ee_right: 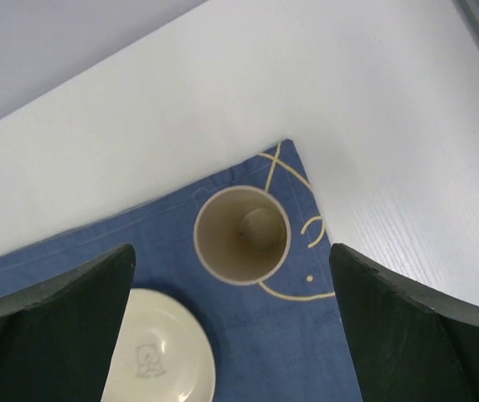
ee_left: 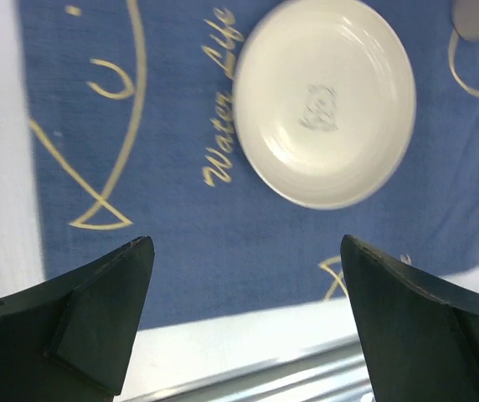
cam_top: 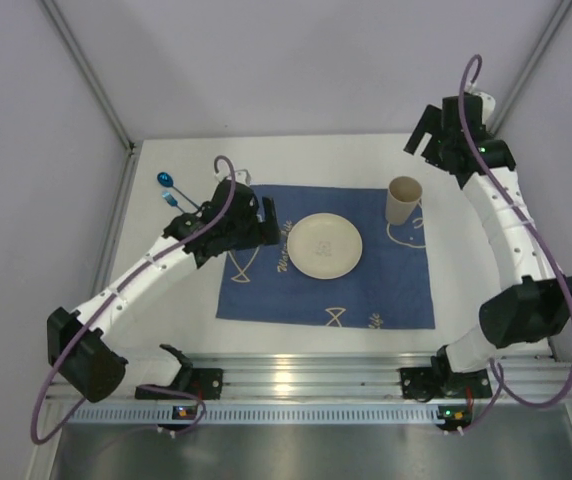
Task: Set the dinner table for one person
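Note:
The white dinner table (cam_top: 356, 150) carries a dark blue mat (cam_top: 266, 290) with cream fish drawings. On the mat lies a cream plate (cam_top: 324, 245) (ee_left: 323, 100) in the middle, and a beige cup (cam_top: 403, 200) (ee_right: 241, 234) stands upright and empty at its far right corner. My left gripper (cam_top: 266, 222) (ee_left: 248, 251) hovers open over the mat's left part, beside the plate, holding nothing. My right gripper (cam_top: 419, 140) (ee_right: 231, 251) hangs open high above the cup, with nothing between its fingers.
Two small blue utensils (cam_top: 166, 188) lie on the table at the far left, beyond the mat, their handles partly under my left arm. A metal rail (cam_top: 306, 375) runs along the near edge. Grey walls close in the back and sides.

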Controlling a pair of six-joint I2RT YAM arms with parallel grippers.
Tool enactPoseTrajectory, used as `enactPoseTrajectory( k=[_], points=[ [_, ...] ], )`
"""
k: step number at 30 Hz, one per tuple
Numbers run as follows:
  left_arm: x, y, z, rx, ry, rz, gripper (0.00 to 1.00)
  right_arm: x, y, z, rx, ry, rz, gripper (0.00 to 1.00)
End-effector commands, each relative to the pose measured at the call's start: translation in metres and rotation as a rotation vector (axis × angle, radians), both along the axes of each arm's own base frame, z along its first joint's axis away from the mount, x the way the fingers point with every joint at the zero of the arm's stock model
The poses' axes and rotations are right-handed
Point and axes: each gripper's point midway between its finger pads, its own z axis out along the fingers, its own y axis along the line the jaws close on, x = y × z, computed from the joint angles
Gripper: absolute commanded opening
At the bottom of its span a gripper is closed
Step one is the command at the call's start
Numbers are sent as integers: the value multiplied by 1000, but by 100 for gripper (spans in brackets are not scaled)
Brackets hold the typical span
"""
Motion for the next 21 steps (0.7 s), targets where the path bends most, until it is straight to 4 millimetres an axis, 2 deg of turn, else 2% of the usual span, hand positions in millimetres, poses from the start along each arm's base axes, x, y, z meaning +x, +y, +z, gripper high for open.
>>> enactPoseTrajectory(
  k=[1,2,3,4,5,7,8,9,10,11,12,13,14,15,16,17,18,20,21],
  points=[
    [40,45,7,51,-33,172,98,-41,12,52,103,-82,64,100],
    [46,58,2,72,-13,215,98,-48,17,46,119,-64,89,100],
    [62,81,-3,94,6,291,98,-56,25,45,144,-52,131,100],
    [69,95,-7,116,14,337,98,-68,28,50,154,-63,155,100],
    [82,118,-17,135,42,406,98,-76,31,37,162,-27,173,100],
    [101,138,-18,141,40,457,98,-96,38,36,176,-11,226,100],
    [112,145,-30,148,65,470,98,-105,38,24,176,23,236,100],
    [131,162,-24,144,33,504,98,-118,39,24,174,25,257,100],
    [143,177,-39,156,62,533,98,-125,38,14,170,50,261,100],
    [153,176,-42,163,60,525,98,-131,37,11,164,57,265,100],
    [170,187,-33,166,26,542,98,-138,34,6,150,77,266,100],
    [181,192,-35,179,20,551,98,-145,32,8,144,71,269,100],
    [191,198,-57,209,64,559,98,-149,31,3,139,86,268,100],
    [206,205,-47,234,31,587,97,-155,30,0,136,105,268,100],
    [209,209,-54,259,55,603,96,-158,29,-1,135,111,268,100],
    [214,215,-72,292,93,625,96,-160,29,-3,134,124,272,100],
    [224,220,-68,294,76,654,96,-164,29,-7,134,143,274,100],
    [235,223,-84,295,88,665,95,-167,29,-10,132,158,276,100],
    [242,222,-83,285,78,670,95,-169,28,-13,127,175,275,100]
  ],
)
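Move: Ahead and to the left of the open left hand lies the spoon, about 21 cm forward, 27 cm left and 19 cm below. The fork lies beside it, roughly 15 cm ahead and 25 cm left; the plate is about 7 cm ahead and 10 cm right. From the right hand, the spoon is some 63 cm left and 4 cm ahead, while the cup stands 20 cm below, about 3 cm left and 1 cm back. Swinging off from beside the plate, the open left hand sweeps forward and left, about 22 cm each way, the leftward part fading first, sinks some 9 cm towards the spoon and fork and turns about 35 degrees counter-clockwise. The empty right hand, still wide open, draws back 15 cm from the cup, rising about 5 cm before sinking slightly below its starting height. ##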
